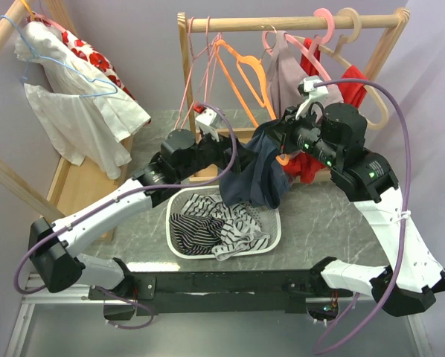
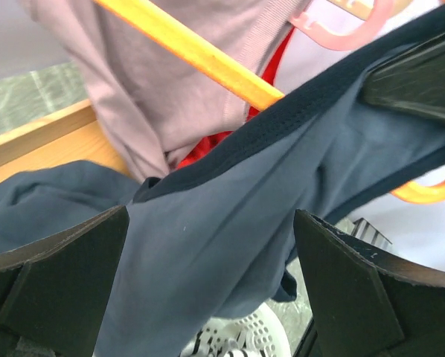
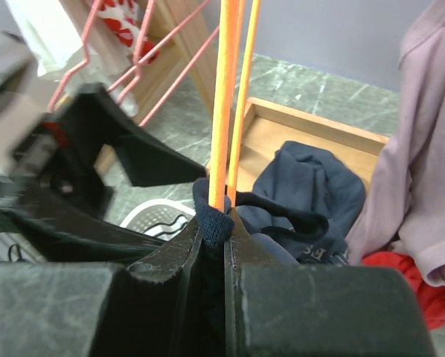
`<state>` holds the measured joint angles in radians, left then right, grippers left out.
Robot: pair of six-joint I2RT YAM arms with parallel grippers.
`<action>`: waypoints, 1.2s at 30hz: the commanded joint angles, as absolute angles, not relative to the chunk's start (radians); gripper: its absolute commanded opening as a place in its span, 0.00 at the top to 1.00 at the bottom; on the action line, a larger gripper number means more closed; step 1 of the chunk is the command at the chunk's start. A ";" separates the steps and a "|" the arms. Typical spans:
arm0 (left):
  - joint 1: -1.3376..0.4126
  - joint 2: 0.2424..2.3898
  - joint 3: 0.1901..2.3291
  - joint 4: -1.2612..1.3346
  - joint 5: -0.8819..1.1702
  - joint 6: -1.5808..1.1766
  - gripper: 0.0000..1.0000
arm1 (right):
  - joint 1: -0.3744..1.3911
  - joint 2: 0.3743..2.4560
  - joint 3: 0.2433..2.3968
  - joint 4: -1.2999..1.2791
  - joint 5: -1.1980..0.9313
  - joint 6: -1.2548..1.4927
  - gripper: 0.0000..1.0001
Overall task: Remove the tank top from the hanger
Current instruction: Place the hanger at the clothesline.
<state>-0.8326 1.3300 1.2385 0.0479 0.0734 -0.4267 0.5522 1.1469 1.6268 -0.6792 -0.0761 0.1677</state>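
Note:
A dark blue tank top (image 1: 256,175) hangs bunched from an orange hanger (image 1: 248,82) in front of the wooden rack, above the basket. My right gripper (image 1: 283,132) is shut on its navy strap, right where the strap wraps the hanger's wires (image 3: 224,97); the pinched fabric shows at my right gripper (image 3: 216,232). My left gripper (image 2: 211,290) stands wide open, with the blue cloth (image 2: 207,245) draped between its fingers (image 2: 59,282) and touching neither visibly. In the top view the left gripper (image 1: 234,149) sits against the garment's left side.
A white basket (image 1: 271,230) holding striped clothes (image 1: 207,223) sits below the tank top. A wooden rack (image 1: 282,22) carries pink hangers, a mauve garment (image 1: 286,74) and a red one (image 1: 353,89). A white and red garment (image 1: 81,97) hangs at far left.

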 commanded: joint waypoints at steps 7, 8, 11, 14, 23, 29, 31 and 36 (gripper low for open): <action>-0.857 1.391 1.269 0.235 0.182 -0.405 0.01 | 0.557 1.129 1.638 -0.565 -0.117 0.167 1.00; -0.857 1.399 1.287 0.232 0.192 -0.403 0.01 | 0.557 1.135 1.643 -0.560 -0.106 0.164 1.00; -0.857 1.423 1.333 0.207 0.228 -0.402 0.09 | 0.557 1.166 1.661 -0.549 -0.081 0.158 1.00; -0.859 1.443 1.357 0.201 0.256 -0.410 0.29 | 0.557 1.227 1.712 -0.566 -0.054 0.146 1.00; -0.861 1.442 1.351 0.176 0.242 -0.408 0.58 | 0.557 1.328 1.798 -0.523 -0.005 0.114 1.00; -0.862 1.434 1.351 0.161 0.249 -0.402 0.60 | 0.557 1.384 1.848 -0.539 -0.002 0.109 1.00; -0.861 1.434 1.351 0.163 0.245 -0.402 0.59 | 0.555 1.394 1.855 -0.531 -0.002 0.107 1.00; -0.861 1.430 1.364 0.156 0.242 -0.399 0.59 | 0.555 1.460 1.934 -0.575 -0.005 0.098 1.00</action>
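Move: The left hand, wide open, goes for the navy tank top, its middle about 5 cm right, 2 cm back and 6 cm below; the empty pink hangers hang some 11 cm ahead, 8 cm left and 5 cm above. The right hand already pinches the top by the orange hanger; the clothesline spot lies roughly 14 cm ahead, 6 cm left and 18 cm above, the mauve top 12 cm ahead, 6 cm right and level. Right hand carries the navy top and hanger about 7 cm forward; left shifts right, half-closing around the cloth. ##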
